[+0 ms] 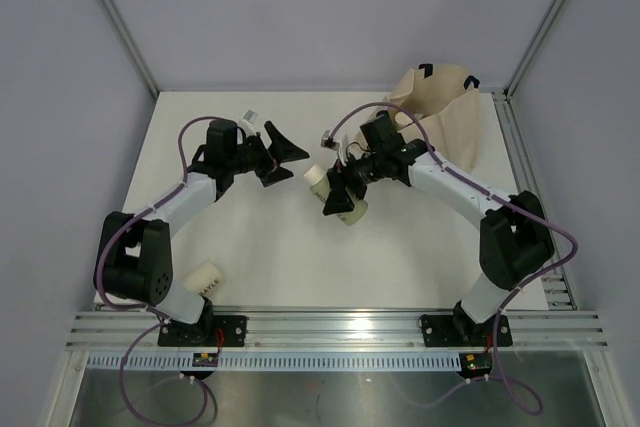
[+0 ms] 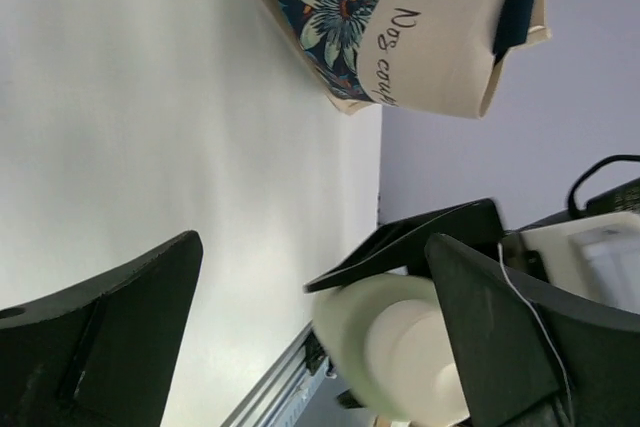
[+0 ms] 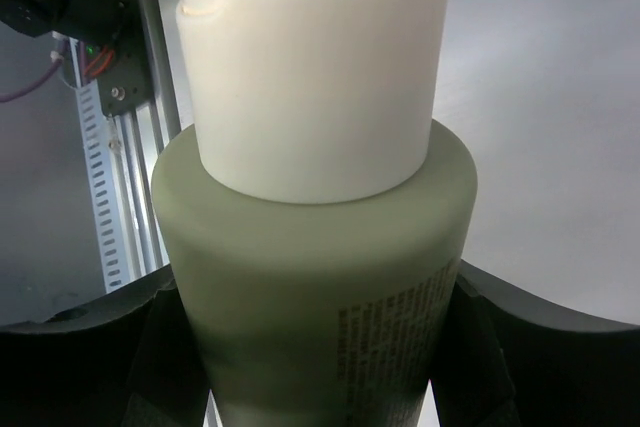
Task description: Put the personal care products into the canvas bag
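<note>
My right gripper (image 1: 340,197) is shut on a grey-green bottle (image 1: 350,210) with a white cap (image 1: 318,179) and holds it above the middle of the table. In the right wrist view the bottle (image 3: 320,277) fills the frame between the fingers, cap (image 3: 310,77) pointing away. My left gripper (image 1: 280,157) is open and empty just left of the bottle; its wrist view shows the cap end (image 2: 400,357) between its spread fingers (image 2: 110,337). The cream canvas bag (image 1: 445,107) with navy handles stands at the back right, its print showing in the left wrist view (image 2: 340,7). A cream-white tube (image 1: 203,277) lies by the left arm's base.
Grey walls enclose the table. A metal rail (image 1: 330,327) runs along the near edge, also visible in the right wrist view (image 3: 110,177).
</note>
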Action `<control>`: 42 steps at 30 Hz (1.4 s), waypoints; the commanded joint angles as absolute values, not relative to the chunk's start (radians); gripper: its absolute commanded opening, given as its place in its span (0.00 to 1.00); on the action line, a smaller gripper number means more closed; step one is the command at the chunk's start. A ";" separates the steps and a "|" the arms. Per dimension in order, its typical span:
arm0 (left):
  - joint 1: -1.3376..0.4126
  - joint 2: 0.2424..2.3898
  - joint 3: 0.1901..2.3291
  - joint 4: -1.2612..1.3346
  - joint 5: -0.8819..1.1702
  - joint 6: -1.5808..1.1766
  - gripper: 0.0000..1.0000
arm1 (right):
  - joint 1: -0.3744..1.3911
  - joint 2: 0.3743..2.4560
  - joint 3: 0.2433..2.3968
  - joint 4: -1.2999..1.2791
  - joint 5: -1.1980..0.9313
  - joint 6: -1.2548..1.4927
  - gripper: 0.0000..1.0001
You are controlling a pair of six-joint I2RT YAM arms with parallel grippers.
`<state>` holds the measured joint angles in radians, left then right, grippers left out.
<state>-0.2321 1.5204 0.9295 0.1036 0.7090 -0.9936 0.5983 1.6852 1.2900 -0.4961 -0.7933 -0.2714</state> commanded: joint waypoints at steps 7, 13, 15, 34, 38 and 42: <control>-0.232 1.381 1.054 -0.170 0.536 -0.743 0.99 | 0.419 1.572 1.530 -0.511 -0.942 -0.198 0.00; -0.230 1.292 1.095 -0.276 0.450 -0.628 0.99 | 0.287 1.647 1.752 -0.554 -0.905 -0.172 0.00; -0.229 1.260 1.100 -0.288 0.445 -0.606 0.99 | 0.256 1.680 1.837 -0.574 -0.861 -0.176 0.00; -0.166 0.744 0.858 -0.413 -0.038 -0.400 0.99 | 0.080 1.796 1.721 -0.193 -0.052 0.111 0.00; -0.164 0.680 0.804 -0.439 -0.095 -0.439 0.99 | 0.072 1.858 1.781 -0.323 0.012 0.293 0.00; -0.164 0.680 0.796 -0.546 -0.192 -0.498 0.99 | 0.067 1.853 1.743 -0.363 -0.041 0.379 0.00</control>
<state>-0.1684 0.6861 0.7979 -0.4908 -0.0639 -0.4488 0.0772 1.8816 1.7241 -0.3725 -0.0647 0.2241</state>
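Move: With the green bottle already in my right grip, the canvas bag stands about 25 cm ahead and 25 cm to the right, roughly level with that hand. A white-capped bottle inside the bag is some 24 cm ahead, 16 cm right. From my empty left hand, the lying white bottle is about 23 cm back, 22 cm left, 15 cm down. The green bottle is 9 cm back, 13 cm right. I carry the green bottle with my right hand some 28 cm forward and 26 cm right, arching up nearly 20 cm and then sinking to the bag's mouth, turning clockwise nearly 80 degrees, my grip kept. Meanwhile my open left hand swings away left and back, rising before it sinks, towards the lying white bottle. ##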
